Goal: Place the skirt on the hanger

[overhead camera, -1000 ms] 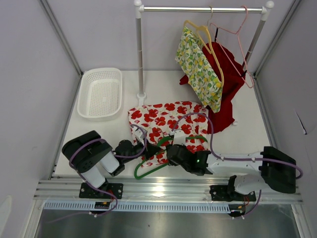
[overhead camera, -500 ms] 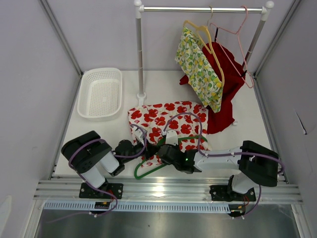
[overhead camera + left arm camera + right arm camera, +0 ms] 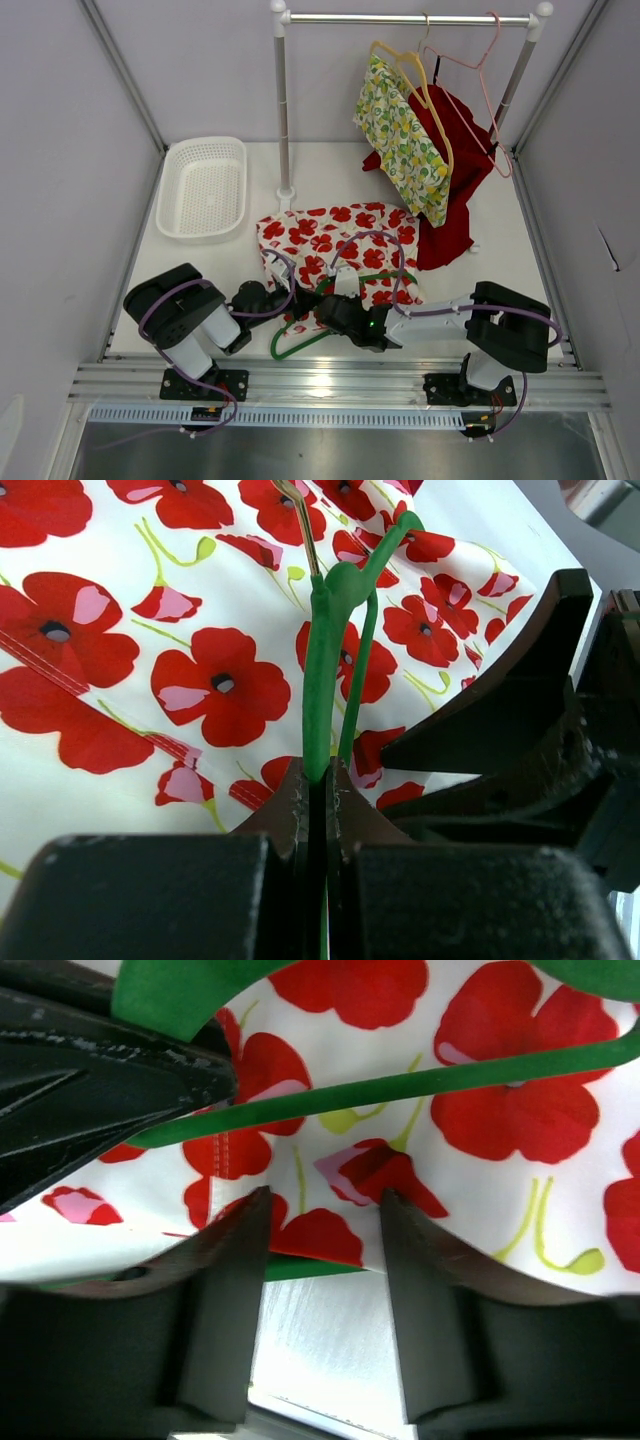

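The skirt (image 3: 335, 240), white with red poppies, lies spread on the table. A green hanger (image 3: 298, 345) rests on its near edge. My left gripper (image 3: 300, 303) is shut on the hanger's green bar (image 3: 322, 660), low over the fabric (image 3: 200, 630). My right gripper (image 3: 325, 312) is right beside it, its black body (image 3: 520, 730) close on the right in the left wrist view. In the right wrist view the right gripper (image 3: 322, 1230) is open, its fingertips either side of the skirt's hem (image 3: 330, 1235), with a hanger bar (image 3: 420, 1080) crossing the cloth above.
A white basket (image 3: 203, 187) sits at the back left. A clothes rack (image 3: 283, 110) stands behind the skirt, carrying a yellow floral garment (image 3: 405, 140), a red garment (image 3: 458, 170) and a bare pink hanger (image 3: 482, 70). The table's metal front rail (image 3: 330, 385) runs below the arms.
My right arm has lowered its gripper beside the left gripper at the skirt's near hem. The left arm and hanger have stayed put.
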You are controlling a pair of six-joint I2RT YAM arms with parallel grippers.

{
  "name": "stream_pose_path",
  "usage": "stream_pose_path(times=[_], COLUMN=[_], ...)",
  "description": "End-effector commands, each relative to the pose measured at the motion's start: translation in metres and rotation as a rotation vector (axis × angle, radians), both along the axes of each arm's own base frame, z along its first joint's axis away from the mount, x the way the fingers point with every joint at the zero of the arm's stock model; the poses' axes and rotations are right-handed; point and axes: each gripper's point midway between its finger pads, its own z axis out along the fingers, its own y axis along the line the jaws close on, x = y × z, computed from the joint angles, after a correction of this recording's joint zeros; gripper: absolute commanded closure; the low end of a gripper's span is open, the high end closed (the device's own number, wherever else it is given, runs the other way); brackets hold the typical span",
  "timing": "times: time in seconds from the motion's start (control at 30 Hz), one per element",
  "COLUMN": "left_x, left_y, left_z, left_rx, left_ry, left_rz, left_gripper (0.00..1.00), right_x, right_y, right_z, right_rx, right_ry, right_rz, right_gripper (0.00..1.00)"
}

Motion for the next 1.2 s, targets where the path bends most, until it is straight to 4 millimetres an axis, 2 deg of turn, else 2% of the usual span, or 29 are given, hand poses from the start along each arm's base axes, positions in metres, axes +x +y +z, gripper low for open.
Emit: stream_pose_path(times=[0.0, 0.03, 0.1, 0.17, 0.2, 0.3, 0.4, 0.53, 0.63, 0.83, 1.0, 1.17], left_x=[0.01, 0.009, 0.009, 0.01, 0.009, 0.009, 0.009, 0.01, 0.012, 0.015, 0.017, 0.018], left_y=[0.017, 0.017, 0.017, 0.017, 0.018, 0.018, 0.018, 0.021, 0.024, 0.028, 0.031, 0.033], left_z=[-0.021, -0.022, -0.022, -0.022, -0.023, -0.023, -0.024, -0.025, -0.025, -0.024, -0.026, -0.028], left_rx=[0.11, 0.111, 0.113, 0.112, 0.113, 0.113, 0.115, 0.121, 0.124, 0.128, 0.137, 0.142], left_ry=[-0.019, -0.018, -0.015, -0.016, -0.016, -0.013, -0.013, -0.009, -0.009, -0.005, -0.001, 0.001], left_rz=[0.051, 0.048, 0.05, 0.05, 0.051, 0.051, 0.054, 0.067, 0.079, 0.097, 0.115, 0.126], left_gripper=[1.0, 1.0, 1.0, 1.0, 1.0, 1.0, 1.0, 1.0, 1.0, 1.0, 1.0, 1.0], right_x=[-0.014, -0.016, -0.017, -0.019, -0.02, -0.021, -0.019, -0.016, -0.01, -0.015, -0.021, -0.03], right_y=[-0.014, -0.015, -0.017, -0.018, -0.019, -0.024, -0.03, -0.055, -0.067, -0.08, -0.103, -0.115], right_z=[-0.029, -0.031, -0.036, -0.039, -0.04, -0.042, -0.039, -0.041, -0.029, -0.01, -0.02, -0.025], right_rx=[-0.056, -0.06, -0.07, -0.075, -0.076, -0.09, -0.089, -0.08, -0.07, -0.034, -0.054, -0.05], right_ry=[0.069, 0.075, 0.085, 0.094, 0.099, 0.106, 0.111, 0.143, 0.13, 0.131, 0.173, 0.199], right_rz=[-0.011, -0.008, -0.008, -0.005, -0.004, -0.013, -0.033, -0.083, -0.112, -0.131, -0.174, -0.19], right_gripper=[0.56, 0.67, 0.79, 0.83, 0.9, 1.0, 1.0, 1.0, 0.98, 0.96, 0.95, 0.96])
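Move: Skirt cloth near its close edge already lies between the right hand's open fingers, about 1 cm ahead and 1 cm below. The green hanger's neck, pinched in the left hand, is roughly 4 cm ahead and 3 cm to the left of the right hand; the hanger's right end lies some 7 cm ahead and 16 cm to the right. From the left hand, that skirt edge is about 3 cm back, 3 cm right and 2 cm below. Rightward goes the right hand, but only after its half-open fingers shut on the skirt near the close edge while nearly in place; then it drags the pinched cloth about 7 cm to the right, bobbing up barely a centimetre on the way and easing slightly back late on, the wrist turning some 10 degrees clockwise. The left hand keeps the hanger's neck pinched, nearly still. ##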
